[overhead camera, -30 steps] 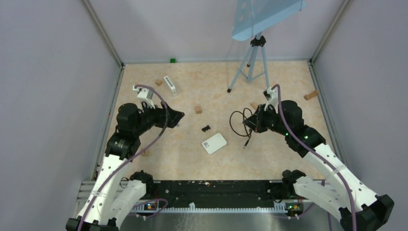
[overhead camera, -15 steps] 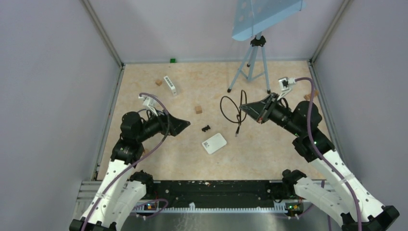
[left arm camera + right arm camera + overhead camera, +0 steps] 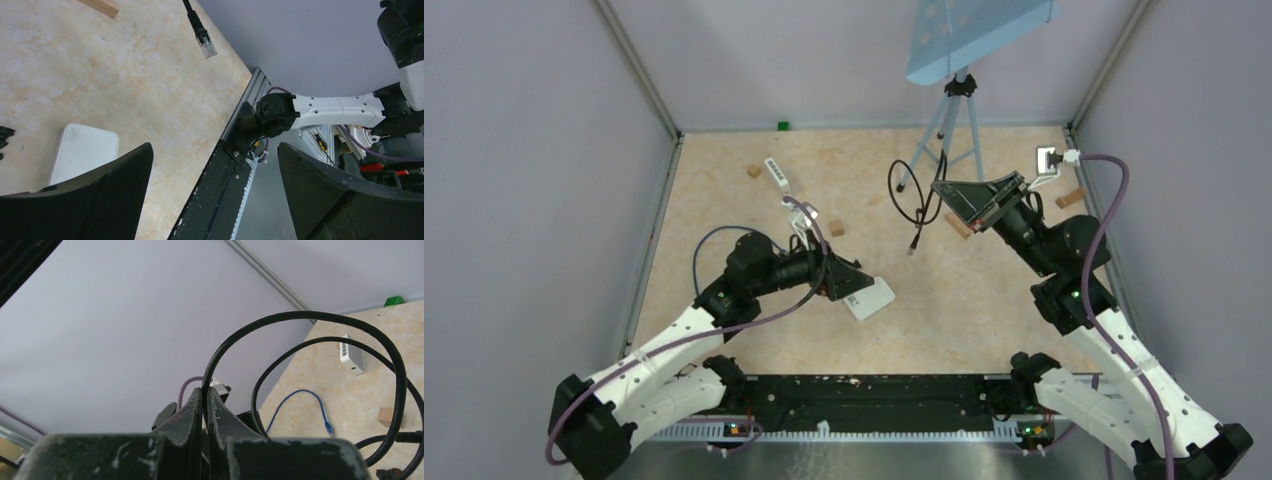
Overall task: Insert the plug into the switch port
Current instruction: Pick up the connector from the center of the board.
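The black cable (image 3: 911, 200) hangs in loops from my right gripper (image 3: 941, 190), which is shut on it and raised above the table's back middle. Its plug (image 3: 913, 244) dangles free in the air and also shows in the left wrist view as the plug (image 3: 205, 44). In the right wrist view the cable (image 3: 300, 320) runs up from between the closed fingers of the right gripper (image 3: 205, 392). The white switch (image 3: 777, 177) lies at the back left, its row of ports visible on the switch (image 3: 351, 356). My left gripper (image 3: 849, 283) stands open and empty.
A flat white box (image 3: 874, 297) with a label lies just beside the left gripper, also seen as the box (image 3: 82, 152). A tripod (image 3: 944, 130) stands at the back. Wooden blocks (image 3: 836, 228) (image 3: 1070, 198) are scattered about. A blue cable (image 3: 712, 234) lies at the left.
The right gripper has risen with the cable, lifting the plug off the table. The left arm has swung right to the white box, still open.
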`<state>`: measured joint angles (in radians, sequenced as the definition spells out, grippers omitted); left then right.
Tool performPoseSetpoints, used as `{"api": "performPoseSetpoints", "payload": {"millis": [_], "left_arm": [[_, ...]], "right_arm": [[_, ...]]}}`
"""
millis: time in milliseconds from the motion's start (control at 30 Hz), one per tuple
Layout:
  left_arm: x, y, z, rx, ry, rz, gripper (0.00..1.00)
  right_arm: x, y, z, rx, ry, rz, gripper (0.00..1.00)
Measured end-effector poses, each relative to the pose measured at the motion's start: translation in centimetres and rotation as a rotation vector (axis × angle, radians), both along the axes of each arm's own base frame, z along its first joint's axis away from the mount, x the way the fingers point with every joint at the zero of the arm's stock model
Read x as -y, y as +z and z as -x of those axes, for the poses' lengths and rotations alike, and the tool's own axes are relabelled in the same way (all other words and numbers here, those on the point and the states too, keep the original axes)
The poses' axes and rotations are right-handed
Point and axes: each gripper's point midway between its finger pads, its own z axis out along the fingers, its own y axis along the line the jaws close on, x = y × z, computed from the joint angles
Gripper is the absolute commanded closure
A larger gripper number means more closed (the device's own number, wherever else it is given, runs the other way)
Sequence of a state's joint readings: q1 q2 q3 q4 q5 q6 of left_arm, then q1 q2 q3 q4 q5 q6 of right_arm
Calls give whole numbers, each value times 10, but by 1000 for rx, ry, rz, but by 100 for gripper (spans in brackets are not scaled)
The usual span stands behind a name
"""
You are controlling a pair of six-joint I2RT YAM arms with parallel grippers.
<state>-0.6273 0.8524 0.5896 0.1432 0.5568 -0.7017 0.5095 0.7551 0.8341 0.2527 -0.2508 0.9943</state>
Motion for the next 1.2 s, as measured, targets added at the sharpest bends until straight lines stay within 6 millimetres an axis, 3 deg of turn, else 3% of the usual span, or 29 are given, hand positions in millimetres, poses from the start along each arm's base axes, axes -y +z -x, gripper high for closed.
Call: {"api": "performPoseSetpoints", "payload": {"millis": [133, 433, 867, 967, 1200], "left_arm": [[21, -5, 3, 3, -23, 0, 1], [61, 12, -10, 68, -7, 50, 3], [91, 5, -31, 68, 33, 44, 16], [96, -4, -33, 54, 31, 32, 24], [105, -12, -33, 24, 20, 28, 69]], "right_arm": [[1, 8, 2, 2, 9, -38, 100], [1, 21, 8, 0, 42, -112, 100], [-2, 35, 22, 15, 129, -190, 100], [-3, 32, 23, 6, 140, -197, 100], [-5, 21, 21, -25, 154, -200, 100]]}}
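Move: The black cable's dangling connector hangs about 10 cm to the right of the open left gripper, some 6 cm farther forward and a touch lower. Counted from the left hand, the white switch lies on the table about 10 cm ahead, 1 cm to the right and 24 cm below, with the small black clip 18 cm ahead and 2 cm left at table height. The right hand, pinching the cable, has the connector roughly 19 cm below it, 4 cm left and 1 cm ahead. The dangling connector is met by the left hand, which travels about 10 cm right and 3 cm forward, rising slightly and then sinking to just below its starting height, its wide-open fingers closing to about half around the plug late on. The right hand keeps its pinch on the cable, rises about 3 cm, then dips a little while easing back 2 cm and turning some 15 degrees. ##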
